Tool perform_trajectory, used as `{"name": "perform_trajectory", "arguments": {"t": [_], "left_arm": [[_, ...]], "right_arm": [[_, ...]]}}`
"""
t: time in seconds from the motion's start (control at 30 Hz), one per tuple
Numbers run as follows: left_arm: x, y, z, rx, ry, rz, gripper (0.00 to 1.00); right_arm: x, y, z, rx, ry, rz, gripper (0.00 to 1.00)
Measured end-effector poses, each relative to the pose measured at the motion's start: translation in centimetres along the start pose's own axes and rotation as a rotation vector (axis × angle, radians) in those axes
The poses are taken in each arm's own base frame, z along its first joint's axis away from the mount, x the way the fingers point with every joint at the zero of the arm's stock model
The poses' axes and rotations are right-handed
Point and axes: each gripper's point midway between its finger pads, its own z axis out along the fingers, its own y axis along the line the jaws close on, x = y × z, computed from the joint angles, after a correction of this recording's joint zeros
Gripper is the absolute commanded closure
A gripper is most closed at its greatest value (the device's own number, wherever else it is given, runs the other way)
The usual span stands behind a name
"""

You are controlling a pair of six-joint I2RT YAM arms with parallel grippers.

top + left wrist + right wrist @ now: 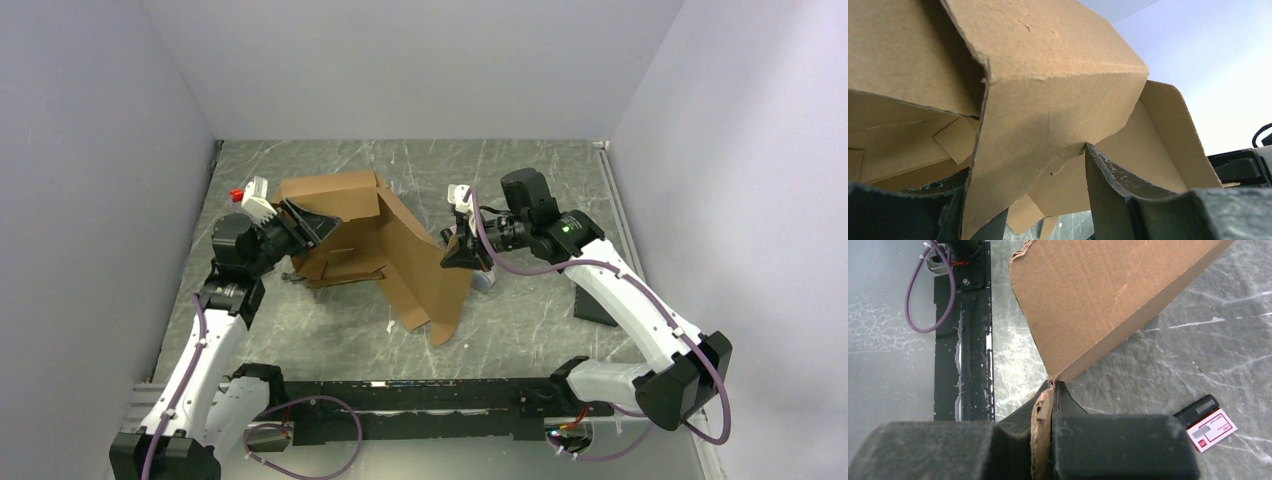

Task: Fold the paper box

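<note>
The paper box [400,250] is a brown cardboard sheet, partly folded, standing up off the middle of the table with one long panel sloping down toward the near edge. My left gripper [305,225] is at the box's left side, part shut. In the left wrist view a bent flap [1048,100] fills the gap of the left gripper [1023,165], and the right fingertip [1098,165] touches the flap's edge. My right gripper [458,255] is at the box's right edge, shut on it. In the right wrist view the cardboard edge [1042,430] is pinched in the right gripper [1053,390].
A black pad [595,305] lies right of the box beside my right arm. A small red-and-white card with a black piece [1210,426] lies on the table near the right gripper. The black base rail [420,405] runs along the near edge. Walls enclose the table.
</note>
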Motion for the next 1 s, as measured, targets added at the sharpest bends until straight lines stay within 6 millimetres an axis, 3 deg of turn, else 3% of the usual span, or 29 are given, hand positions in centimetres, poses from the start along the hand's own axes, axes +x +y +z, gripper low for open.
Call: {"name": "perform_trajectory", "arguments": {"t": [0.37,0.63,0.77,1.0], "left_arm": [[0.0,0.0,0.0,0.000,0.001,0.000,0.41],[1.0,0.9,-0.4,-0.042,0.041,-0.007,0.09],[1.1,0.7,-1.6,-0.072,0.043,0.014,0.05],[-1.2,-2.4,-5.2,-0.083,-0.039,0.132,0.05]], "right_arm": [[1.2,-0.7,0.9,-0.001,0.016,0.039,1.00],[1.4,-1.9,0.8,0.067,0.033,0.037,1.00],[1.4,-2.7,0.7,0.108,0.040,0.034,1.00],[1.5,-3.2,0.6,0.141,0.048,0.037,1.00]]}}
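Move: At the left hand, the box's hanging top flap passes between the half-open fingers; its middle is about 4 cm ahead, 4 cm to the right and 2 cm higher. The pinched side-panel corner is some 24 cm right and 9 cm back of that hand. From the right hand, the flap is about 13 cm ahead, 20 cm left and 2 cm up; the marker lies 19 cm ahead and the clear jar 9 cm ahead, 8 cm right, both some 20 cm below. Opening from half to nearly full width, the left fingers clear the hanging flap after a short wait: the hand dips just over a centimetre, then backs off about 4 cm, rising and edging left, its left side rolling up slightly. The right hand keeps its pinch on the side-panel corner, lowering it some 2 cm, then carrying it about 3 cm forward with a slight clockwise turn. ##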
